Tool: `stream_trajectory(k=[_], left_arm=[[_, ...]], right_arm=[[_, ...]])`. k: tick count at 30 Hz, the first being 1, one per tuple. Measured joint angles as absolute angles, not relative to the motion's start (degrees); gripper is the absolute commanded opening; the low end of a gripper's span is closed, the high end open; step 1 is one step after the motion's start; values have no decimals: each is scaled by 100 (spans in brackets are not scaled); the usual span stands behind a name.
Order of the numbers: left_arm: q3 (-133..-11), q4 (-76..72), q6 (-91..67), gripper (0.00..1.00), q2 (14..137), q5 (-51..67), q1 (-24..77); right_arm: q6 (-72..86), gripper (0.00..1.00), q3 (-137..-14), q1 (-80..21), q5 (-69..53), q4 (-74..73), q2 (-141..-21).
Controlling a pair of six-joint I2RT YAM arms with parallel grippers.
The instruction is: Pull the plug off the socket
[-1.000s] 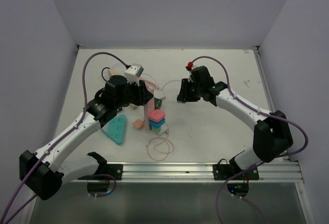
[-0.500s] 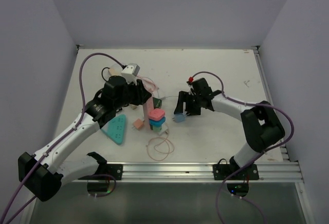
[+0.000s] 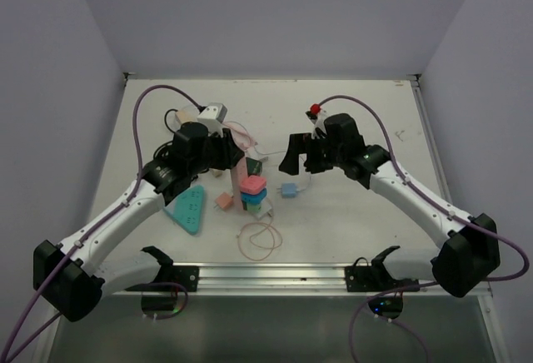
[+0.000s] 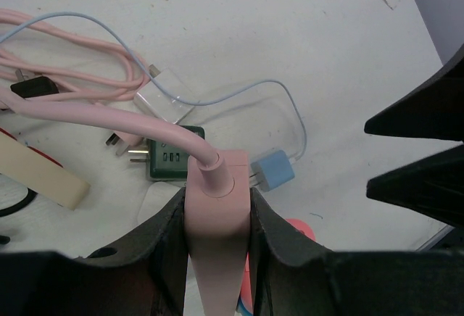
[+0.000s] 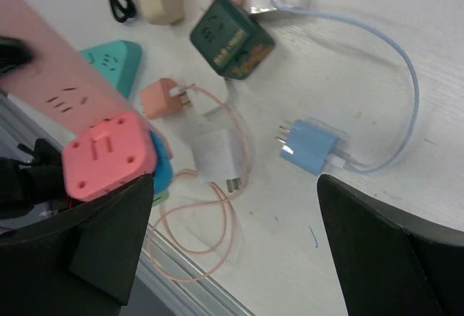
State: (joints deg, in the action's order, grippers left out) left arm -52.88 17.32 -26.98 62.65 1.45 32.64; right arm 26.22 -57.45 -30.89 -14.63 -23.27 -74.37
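Observation:
My left gripper (image 3: 233,156) (image 4: 216,196) is shut on the upper end of a pink socket strip (image 3: 240,173) (image 4: 215,214) (image 5: 51,62), holding it tilted over the table. Pink (image 3: 254,185) (image 5: 109,155) and blue cube adapters sit stacked against it. The blue plug (image 3: 289,190) (image 4: 272,169) (image 5: 313,146) lies loose on the table with its pale blue cable, pins bare, apart from the strip. Above it hangs my right gripper (image 3: 293,153) (image 5: 235,178), jaws wide open and holding nothing.
A dark green cube adapter (image 3: 255,166) (image 5: 232,37), a white charger (image 5: 215,153), an orange plug (image 3: 224,201) and a teal triangular strip (image 3: 188,207) lie around the strip. A pink cable loop (image 3: 260,238) is near the front rail. A beige strip (image 4: 36,171) lies at the back left.
The right gripper came down with the blue plug, opened, and rose again, leaving the plug lying on the table. The left gripper still holds the pink strip.

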Motion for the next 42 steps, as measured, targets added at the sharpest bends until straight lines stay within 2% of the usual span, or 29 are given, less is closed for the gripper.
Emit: stream_trajectory(k=[10, 18, 26, 28, 32, 35, 36, 38, 39, 41, 42], left_arm=[[-5295, 1726, -2681, 0, 6447, 152, 3264], [-5299, 1721, -2676, 0, 6449, 231, 3264], [-5299, 1715, -2633, 0, 6346, 285, 3264], [-5299, 1699, -2613, 0, 6302, 301, 3264], [-5299, 1684, -2567, 0, 6233, 303, 3264], [-5299, 1682, -2491, 0, 6222, 301, 3264], [-5299, 1682, -2458, 0, 6222, 301, 3264], [-5299, 1682, -2418, 0, 6222, 296, 3267], [-5299, 1684, -2403, 0, 6222, 290, 3269], [-5299, 1682, -2375, 0, 6219, 237, 3277], [-5299, 1680, -2353, 0, 6215, 204, 3282]], right_arm=[[2469, 99, -6552, -4300, -1474, -2359, -7655], [2434, 99, -6989, -4724, -1455, -2453, -8576], [2329, 99, -7244, -4960, -1476, -2552, -8954], [2303, 94, -7244, -4989, -1476, -2593, -8971], [2239, 76, -7244, -4998, -1470, -2648, -8973], [2196, 51, -7244, -4998, -1463, -2665, -8973], [2187, 37, -7244, -4998, -1463, -2665, -8973], [2174, 22, -7244, -5000, -1446, -2668, -8973], [2174, 11, -7244, -5004, -1441, -2674, -8973], [2156, 1, -7244, -5004, -1409, -2679, -8962], [2147, 0, -7244, -5004, -1398, -2687, -8956]])
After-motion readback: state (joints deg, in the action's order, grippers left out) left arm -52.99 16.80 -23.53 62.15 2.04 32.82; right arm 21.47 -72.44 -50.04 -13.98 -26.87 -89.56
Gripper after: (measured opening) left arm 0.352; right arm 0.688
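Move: The red plug, still in the pink strip held by the left hand, lies about 12 cm to the right hand's left and 5 cm back, nearly level in height. The blue plug sits beside it, some 3 cm nearer the base and slightly lower. The loose light-blue plug is on the table about 12 cm beneath the right hand; the green adapter is 9 cm ahead, 12 cm left, 13 cm below. From the left hand the red plug is roughly 6 cm back, 5 cm right, 5 cm lower. The red plug is pinched across its two sides by the right fingers. They arrive wide open in a low arc, about 12 cm left and 5 cm back, rising some 4 cm before sinking to the starting height and turning about 20 degrees counter-clockwise, then close. The left hand keeps its grip on the pink strip, holding it nearly still in the air. ##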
